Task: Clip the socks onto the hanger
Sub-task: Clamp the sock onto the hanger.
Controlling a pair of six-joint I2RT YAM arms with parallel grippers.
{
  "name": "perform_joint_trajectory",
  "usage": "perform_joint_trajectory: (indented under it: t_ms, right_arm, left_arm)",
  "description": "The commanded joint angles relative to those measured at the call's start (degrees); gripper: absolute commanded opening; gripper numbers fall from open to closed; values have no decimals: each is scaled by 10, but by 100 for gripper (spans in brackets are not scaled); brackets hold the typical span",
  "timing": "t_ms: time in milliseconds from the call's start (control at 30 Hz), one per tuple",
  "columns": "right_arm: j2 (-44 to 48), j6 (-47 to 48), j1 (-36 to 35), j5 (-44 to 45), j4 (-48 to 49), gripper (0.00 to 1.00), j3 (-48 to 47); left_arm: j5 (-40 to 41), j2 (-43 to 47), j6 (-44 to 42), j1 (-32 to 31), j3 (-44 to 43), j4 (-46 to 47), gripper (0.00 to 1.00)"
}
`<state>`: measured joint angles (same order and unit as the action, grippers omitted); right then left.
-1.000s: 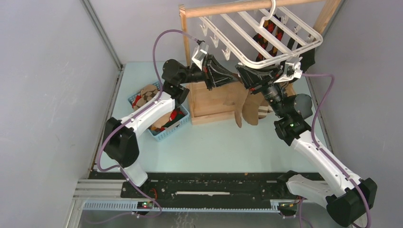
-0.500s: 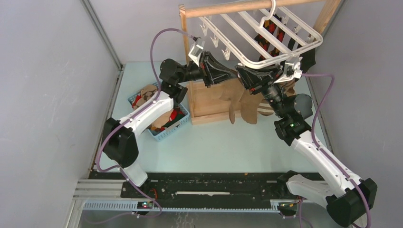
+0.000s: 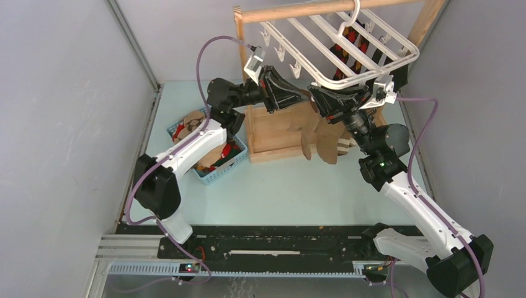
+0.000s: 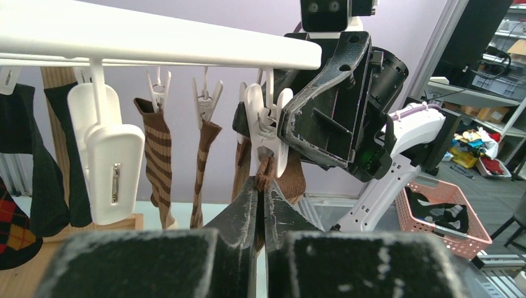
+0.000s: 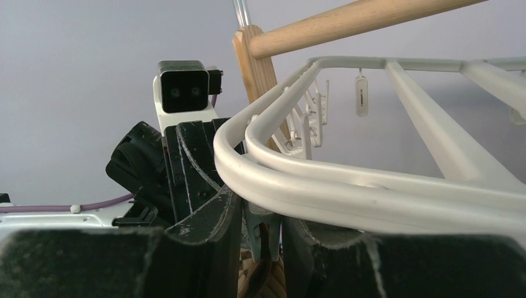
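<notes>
The white hanger (image 3: pixel 372 65) hangs by its hook from a wooden rail. My left gripper (image 4: pixel 261 186) is shut on the cuff of a plain tan sock (image 4: pixel 267 169) and holds it up into the mouth of a white clip (image 4: pixel 255 118) at the frame's near corner. My right gripper (image 5: pixel 263 214) is shut on that clip (image 5: pixel 259 231), one finger on each side. From above, the tan sock (image 3: pixel 322 139) dangles below both grippers. Striped brown socks (image 4: pixel 158 161) and a black sock (image 4: pixel 37 167) hang clipped further along.
The wooden rail (image 3: pixel 298 10) rests on posts over a wooden base (image 3: pixel 273 133). A blue mesh basket (image 3: pixel 214 171) with more socks stands left of the base, under my left arm. Red-black argyle socks (image 3: pixel 353 46) hang at the hanger's far side.
My left gripper has risen a little toward the hanger's corner with the sock's cuff, and the sock's hanging end has swung. The right gripper has stayed on the clip.
</notes>
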<state>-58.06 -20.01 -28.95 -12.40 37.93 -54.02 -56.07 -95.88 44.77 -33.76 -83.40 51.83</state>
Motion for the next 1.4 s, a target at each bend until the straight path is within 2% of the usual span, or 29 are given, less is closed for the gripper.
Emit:
perform_joint_trajectory:
  t_ms: [0,167,233,433,900,1000,1133,1200,1367]
  right_arm:
    - [9,5,0,9,-6,0,-13]
    - [9,7,0,7,-8,2,-13]
    - [9,6,1,5,-7,7,-13]
    - [14,2,7,-4,-9,31,-13]
    - [40,-3,27,-35,-34,63,-13]
    - [57,1,37,-65,-61,69,-13]
    - [90,34,47,-127,-130,77,-13]
    - [111,56,53,-157,-161,79,-6]
    - [165,90,82,-205,-235,81,10]
  left_arm:
    - [20,22,10,-7,-32,22,0]
    - [34,16,2,-12,-42,0,0]
    - [36,15,3,-13,-44,-1,0]
    - [40,15,1,-14,-44,-8,0]
    - [51,15,4,-14,-46,-12,5]
    - [58,21,2,-13,-40,-16,14]
    - [72,42,-22,-13,-21,-36,37]
    - [81,55,-42,-12,-11,-57,45]
    - [100,94,-88,-10,16,-110,54]
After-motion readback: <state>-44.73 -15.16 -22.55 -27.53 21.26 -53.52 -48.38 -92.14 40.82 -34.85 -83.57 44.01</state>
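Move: The clip for this sock hangs under the hanger's near-left corner, squeezed between my right fingers, its middle barely 1 cm ahead, 1 cm left and 1 cm below my right hand; the corner itself is some 4 cm up, 2 cm ahead and 1 cm right. My left hand still pinches the brown sock's cuff, with that clip about 3 cm to its right and 3 cm up, level ahead. An empty clip hangs roughly 8 cm ahead of my left hand, 2 cm left and 3 cm up. I hold the cuff in the clip's jaws with my left hand while my right fingers spread wide and let go of the clip handles. Then I draw my right hand back about 6 cm and 2 cm to the right, rolling its left side down some 10 degrees. Once the right is well open, my left fingers open too, releasing the cuff, and that hand lifts about 2 cm. ##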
